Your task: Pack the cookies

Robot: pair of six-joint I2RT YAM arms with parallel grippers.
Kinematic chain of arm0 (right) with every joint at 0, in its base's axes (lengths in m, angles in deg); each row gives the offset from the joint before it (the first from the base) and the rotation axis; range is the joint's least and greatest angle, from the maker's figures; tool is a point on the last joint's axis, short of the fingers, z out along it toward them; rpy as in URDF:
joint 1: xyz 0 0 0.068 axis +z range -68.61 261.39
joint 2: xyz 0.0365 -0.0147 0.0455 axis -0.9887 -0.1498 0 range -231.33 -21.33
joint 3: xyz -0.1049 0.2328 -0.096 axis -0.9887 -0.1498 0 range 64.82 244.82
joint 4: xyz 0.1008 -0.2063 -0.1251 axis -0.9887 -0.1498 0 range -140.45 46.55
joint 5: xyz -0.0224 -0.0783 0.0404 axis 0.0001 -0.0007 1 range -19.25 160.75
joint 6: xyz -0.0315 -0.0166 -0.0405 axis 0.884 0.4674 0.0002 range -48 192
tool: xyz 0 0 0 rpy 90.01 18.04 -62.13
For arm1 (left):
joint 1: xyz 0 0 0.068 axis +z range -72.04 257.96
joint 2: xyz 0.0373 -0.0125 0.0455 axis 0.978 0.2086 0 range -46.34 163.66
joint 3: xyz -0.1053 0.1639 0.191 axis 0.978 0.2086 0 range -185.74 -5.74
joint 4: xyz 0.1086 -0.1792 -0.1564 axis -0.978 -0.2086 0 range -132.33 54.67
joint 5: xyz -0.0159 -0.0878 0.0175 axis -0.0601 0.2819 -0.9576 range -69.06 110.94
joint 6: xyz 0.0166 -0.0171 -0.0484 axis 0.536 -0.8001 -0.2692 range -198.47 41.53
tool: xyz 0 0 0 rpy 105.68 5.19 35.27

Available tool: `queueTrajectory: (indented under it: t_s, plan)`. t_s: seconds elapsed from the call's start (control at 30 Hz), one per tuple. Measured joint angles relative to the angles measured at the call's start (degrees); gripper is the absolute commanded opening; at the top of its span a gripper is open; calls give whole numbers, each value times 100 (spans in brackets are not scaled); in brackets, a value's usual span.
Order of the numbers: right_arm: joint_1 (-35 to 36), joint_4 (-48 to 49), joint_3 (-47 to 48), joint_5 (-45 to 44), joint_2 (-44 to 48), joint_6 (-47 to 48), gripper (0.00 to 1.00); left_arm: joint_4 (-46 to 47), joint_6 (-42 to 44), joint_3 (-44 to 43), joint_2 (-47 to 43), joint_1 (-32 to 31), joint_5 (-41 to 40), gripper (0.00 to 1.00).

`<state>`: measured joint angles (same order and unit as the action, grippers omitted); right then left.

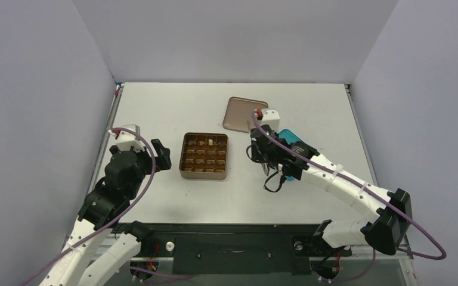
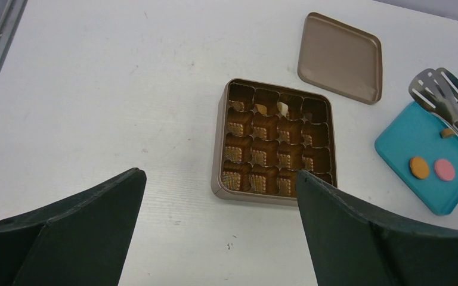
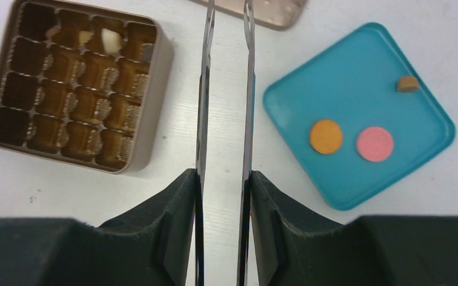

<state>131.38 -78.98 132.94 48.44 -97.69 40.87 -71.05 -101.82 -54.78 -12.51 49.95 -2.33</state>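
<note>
On the teal plate lie three cookies: an orange round, a pink round and a small brown bit. A cream-white cookie sits in a back-row cell of the brown gridded tin, with a tan piece in the cell beside it. My right gripper is shut on metal tongs. Their two blades stand slightly apart over the table between tin and plate. In the left wrist view the tongs' tips hover by the plate's far corner. My left gripper stands open and empty, left of the tin.
The tin's lid lies upside down behind the plate, towards the back of the table. Grey walls close in the table at the back and both sides. My right arm covers most of the plate in the top view.
</note>
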Motion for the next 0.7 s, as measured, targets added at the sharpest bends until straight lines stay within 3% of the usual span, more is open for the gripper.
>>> queueTrajectory:
  t_s: [0.43, 0.7]
  plan:
    - [-973, -621, -1126, -345, 1401, -319, 37, 0, 0, 0, 0, 0, 0, 97]
    - [-1528, -807, -1521, -332, 1626, -411, 39, 0, 0, 0, 0, 0, 17, 97]
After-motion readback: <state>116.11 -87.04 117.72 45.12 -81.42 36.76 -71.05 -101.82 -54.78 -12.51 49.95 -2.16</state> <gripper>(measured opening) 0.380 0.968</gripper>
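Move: The right hand, gripping the empty metal tongs, has the blue tray's middle about 12 cm to its right, 7 cm ahead and some 19 cm below. On that tray the orange cookie lies 9 cm right and 5 cm ahead, the pink one 14 cm right and 5 cm ahead, the small brown one 16 cm right and 12 cm ahead. The packing box stands 20 cm left, 7 cm ahead. From the left hand the tray is about 45 cm right, 10 cm ahead. With the tongs still held between its fingers and nothing in their jaws, the right hand swings about 14 cm to the right, away from the packing box and towards the blue tray, fast at first and slowing near the end. Along the way it turns some 20 degrees clockwise so that the tongs come to point straight forward, and it sinks a few centimetres, mostly late, staying clear above the cookies. ##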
